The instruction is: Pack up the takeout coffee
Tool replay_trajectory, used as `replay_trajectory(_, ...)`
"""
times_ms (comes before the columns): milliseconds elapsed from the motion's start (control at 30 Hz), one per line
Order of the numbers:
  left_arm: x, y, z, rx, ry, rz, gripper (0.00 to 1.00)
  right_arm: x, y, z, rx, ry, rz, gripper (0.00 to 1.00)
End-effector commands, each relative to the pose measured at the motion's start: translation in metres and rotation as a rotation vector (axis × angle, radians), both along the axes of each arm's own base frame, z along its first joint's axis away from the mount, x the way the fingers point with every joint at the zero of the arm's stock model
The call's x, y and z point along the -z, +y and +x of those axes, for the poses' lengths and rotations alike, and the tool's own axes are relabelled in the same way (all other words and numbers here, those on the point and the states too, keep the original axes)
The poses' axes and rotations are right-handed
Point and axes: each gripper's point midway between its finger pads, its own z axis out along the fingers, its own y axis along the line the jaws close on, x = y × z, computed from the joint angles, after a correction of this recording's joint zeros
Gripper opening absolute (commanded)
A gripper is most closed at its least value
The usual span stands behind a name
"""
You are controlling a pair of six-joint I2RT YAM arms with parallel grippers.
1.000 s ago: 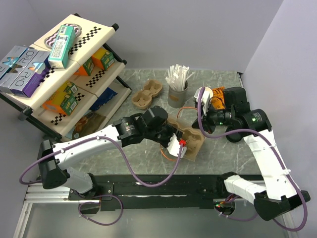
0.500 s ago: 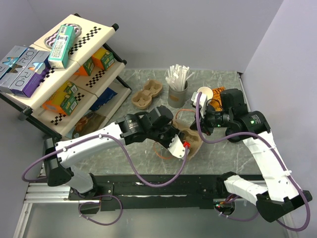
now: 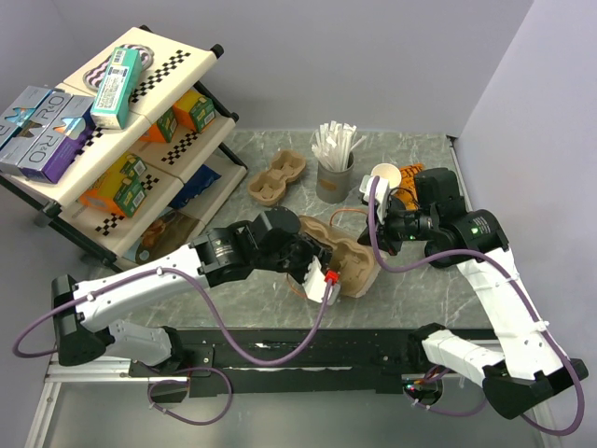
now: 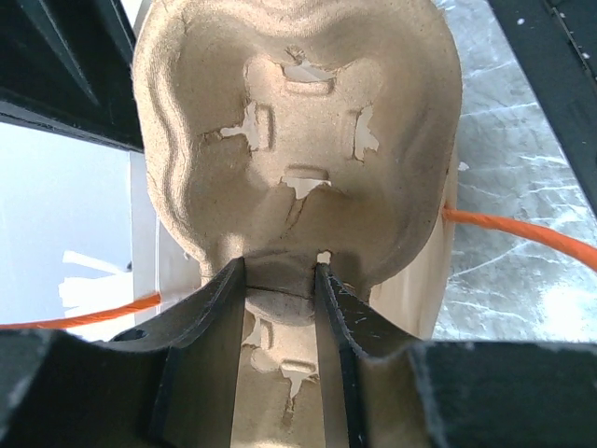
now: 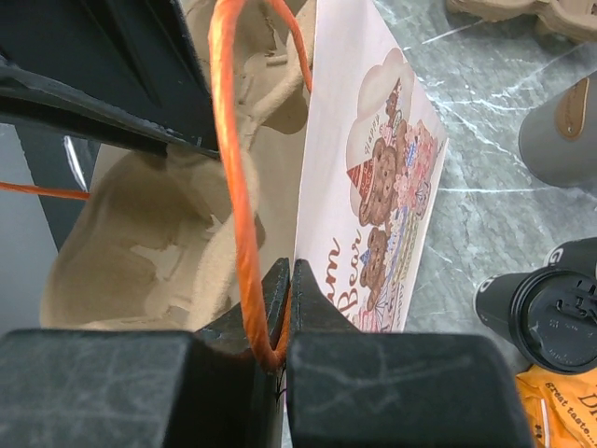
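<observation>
The takeout coffee (image 5: 550, 322), a dark cup with a round black top, stands on the marble right of the bag; from above it shows as a dark cup (image 3: 366, 190) beside the tin. My left gripper (image 4: 280, 280) (image 3: 323, 273) is shut on the middle ridge of a brown pulp cup carrier (image 4: 298, 140) (image 3: 353, 257). The carrier lies partly inside a pale paper bag (image 5: 373, 187) printed with bears. On the bag's orange cord handle (image 5: 238, 187) my right gripper (image 5: 290, 280) (image 3: 384, 224) is shut, holding it up.
A second pulp carrier (image 3: 277, 177) lies at the back. A grey tin of straws (image 3: 334, 177), a white cup stack (image 3: 385, 175) and an orange snack bag (image 3: 410, 177) crowd the back right. A stocked shelf rack (image 3: 112, 140) fills the left.
The left arm's elbow has swung left and the carrier in its grip has shifted slightly left. The right gripper edged left early, uncovering the white cups, then held still.
</observation>
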Motion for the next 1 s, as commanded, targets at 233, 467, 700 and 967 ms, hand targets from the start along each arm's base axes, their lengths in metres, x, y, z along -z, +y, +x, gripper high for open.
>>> replay_trajectory(233, -0.032, -0.009, 0.007, 0.000, 0.007, -0.121, 0.01, 0.002, -0.002, -0.014, -0.043, -0.008, -0.011, 0.00)
replay_trajectory(467, -0.022, 0.000, 0.015, -0.061, 0.081, -0.104, 0.01, 0.002, -0.006, -0.017, -0.047, -0.004, -0.035, 0.06)
replay_trajectory(700, -0.007, 0.000, 0.012, -0.051, 0.109, -0.066, 0.01, 0.004, -0.015, -0.029, -0.034, 0.036, -0.068, 0.41)
replay_trajectory(967, -0.011, -0.002, 0.008, -0.034, 0.131, -0.092, 0.01, 0.017, -0.024, -0.042, -0.028, 0.107, -0.115, 0.62)
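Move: My right fingers are shut on the orange handle of the paper bag; the bag mouth's middle is about 7 cm to their left, 4 cm back and 4 cm lower. From that hand the straw holder stands some 26 cm ahead and 8 cm left, and the paper cups 24 cm ahead and 5 cm right, both over 20 cm lower. My left hand pinches the cup carrier, with the bag mouth's middle about 4 cm to its right, level fore and aft, and 3 cm below. I let go of the orange handle: my right hand barely creeps at first, then opens to a bit over half while backing off some 3 cm, back, down and to the right, so the spread fingers come beside the printed wall at the bag's rim. My left hand keeps its pinch on the carrier, eases about 1 cm forward and back again, and turns it by under 10 degrees. ##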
